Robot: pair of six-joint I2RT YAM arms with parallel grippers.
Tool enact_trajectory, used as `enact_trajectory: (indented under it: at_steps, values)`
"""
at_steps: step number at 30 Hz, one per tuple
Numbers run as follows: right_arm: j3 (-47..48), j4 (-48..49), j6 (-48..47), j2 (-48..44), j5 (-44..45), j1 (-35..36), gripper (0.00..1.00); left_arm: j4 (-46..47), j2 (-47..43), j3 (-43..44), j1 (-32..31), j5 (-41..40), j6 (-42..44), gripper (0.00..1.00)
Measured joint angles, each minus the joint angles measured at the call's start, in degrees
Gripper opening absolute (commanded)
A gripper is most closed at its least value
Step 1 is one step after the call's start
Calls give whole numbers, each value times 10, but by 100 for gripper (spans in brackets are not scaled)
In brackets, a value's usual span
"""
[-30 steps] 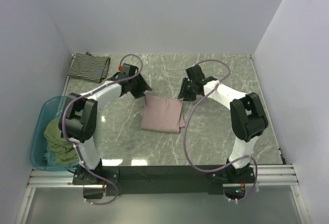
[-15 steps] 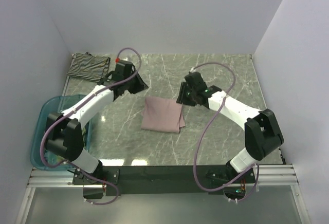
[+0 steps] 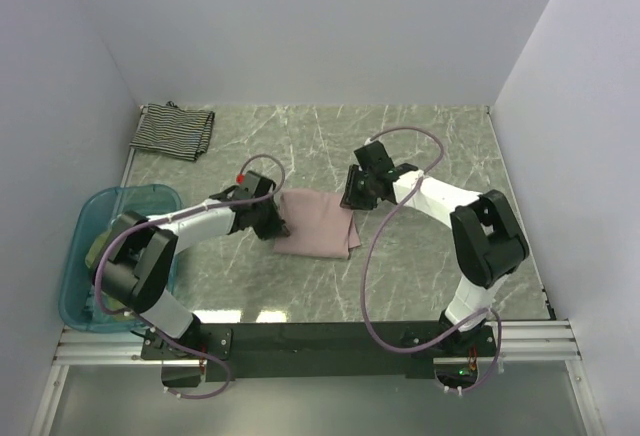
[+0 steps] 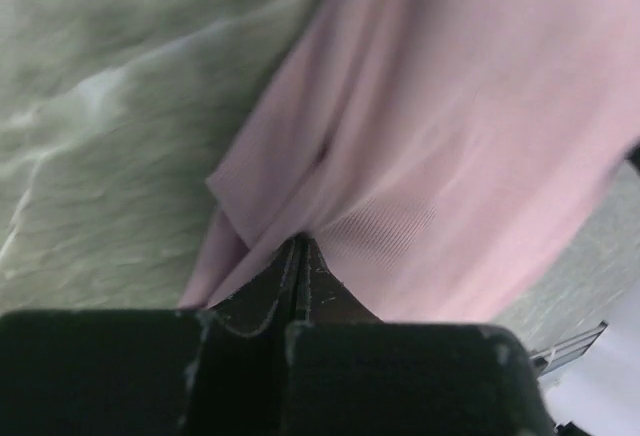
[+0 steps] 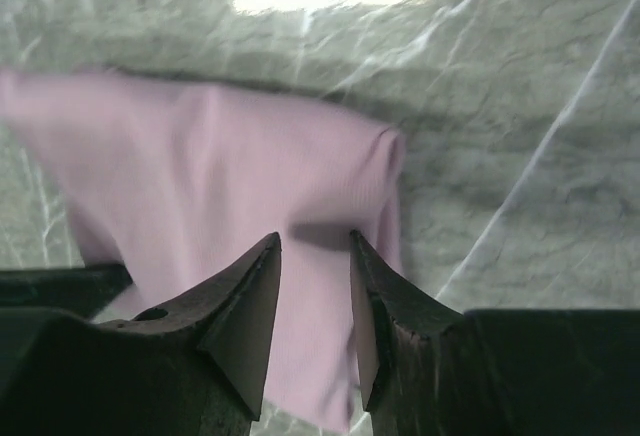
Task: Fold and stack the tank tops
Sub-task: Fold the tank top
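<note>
The folded mauve-pink tank top (image 3: 318, 222) lies flat mid-table. My left gripper (image 3: 273, 219) is at its left edge. In the left wrist view its jaws are shut, and their tips (image 4: 300, 243) pinch a puckered fold of the pink tank top (image 4: 450, 126). My right gripper (image 3: 352, 196) hovers at the cloth's far right corner. It is open, and its fingers (image 5: 314, 240) straddle the pink tank top (image 5: 220, 166) without closing on it. The striped tank top (image 3: 173, 131) lies folded at the far left corner. The olive-green tank top (image 3: 96, 253) sits in the tub, mostly hidden by my left arm.
The translucent blue tub (image 3: 78, 286) stands at the table's left edge, beside my left arm's base. White walls enclose the marble table (image 3: 440, 146) on three sides. Purple cables loop over both arms.
My left gripper swung from near the striped top back toward me to the pink top's left edge and shut there. The right gripper stayed by the far right corner.
</note>
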Motion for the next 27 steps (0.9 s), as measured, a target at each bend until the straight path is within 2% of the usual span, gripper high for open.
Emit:
enact_trajectory:
  at_steps: [7,14,17,19,20,23,27]
  values:
    - [21,3,-1,76,-19,-25,39,38,-9,-45,1,-5,-46,2]
    - [39,-5,-6,84,-19,-34,39,27,-38,-43,1,-16,-38,25]
    - [42,-14,-11,77,-10,-36,40,-4,-55,-12,4,-37,-21,47]
    - [42,-24,-14,59,0,-37,41,-11,-68,8,14,-39,-8,54]
    - [42,-28,-14,47,6,-37,41,-11,-75,12,23,-39,-3,60]
    - [37,-32,-18,-10,21,-33,43,-12,-83,14,47,-31,12,67]
    - [31,-28,-33,-81,34,-15,45,-12,-78,5,54,-2,24,69]
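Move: The folded pink tank top lies under both hands. Its middle is about 8 cm to the right of the left hand, 2 cm ahead and 2 cm below. From the right hand it is some 9 cm to the left, 4 cm back and 5 cm down. From the left hand, the striped top lies roughly 24 cm ahead and 27 cm left, and the blue bin about 37 cm left and 6 cm back. Down a last centimetre or so, the left hand settles its still-shut fingertips on the tank top's left edge, opens them to about two-thirds and rises some 6 cm, easing forward and left off it. The right hand, fingers staying half open, dips about 4 cm to the far right corner, edges forward and right, then climbs about 11 cm clear, tipping its fingers outward. ##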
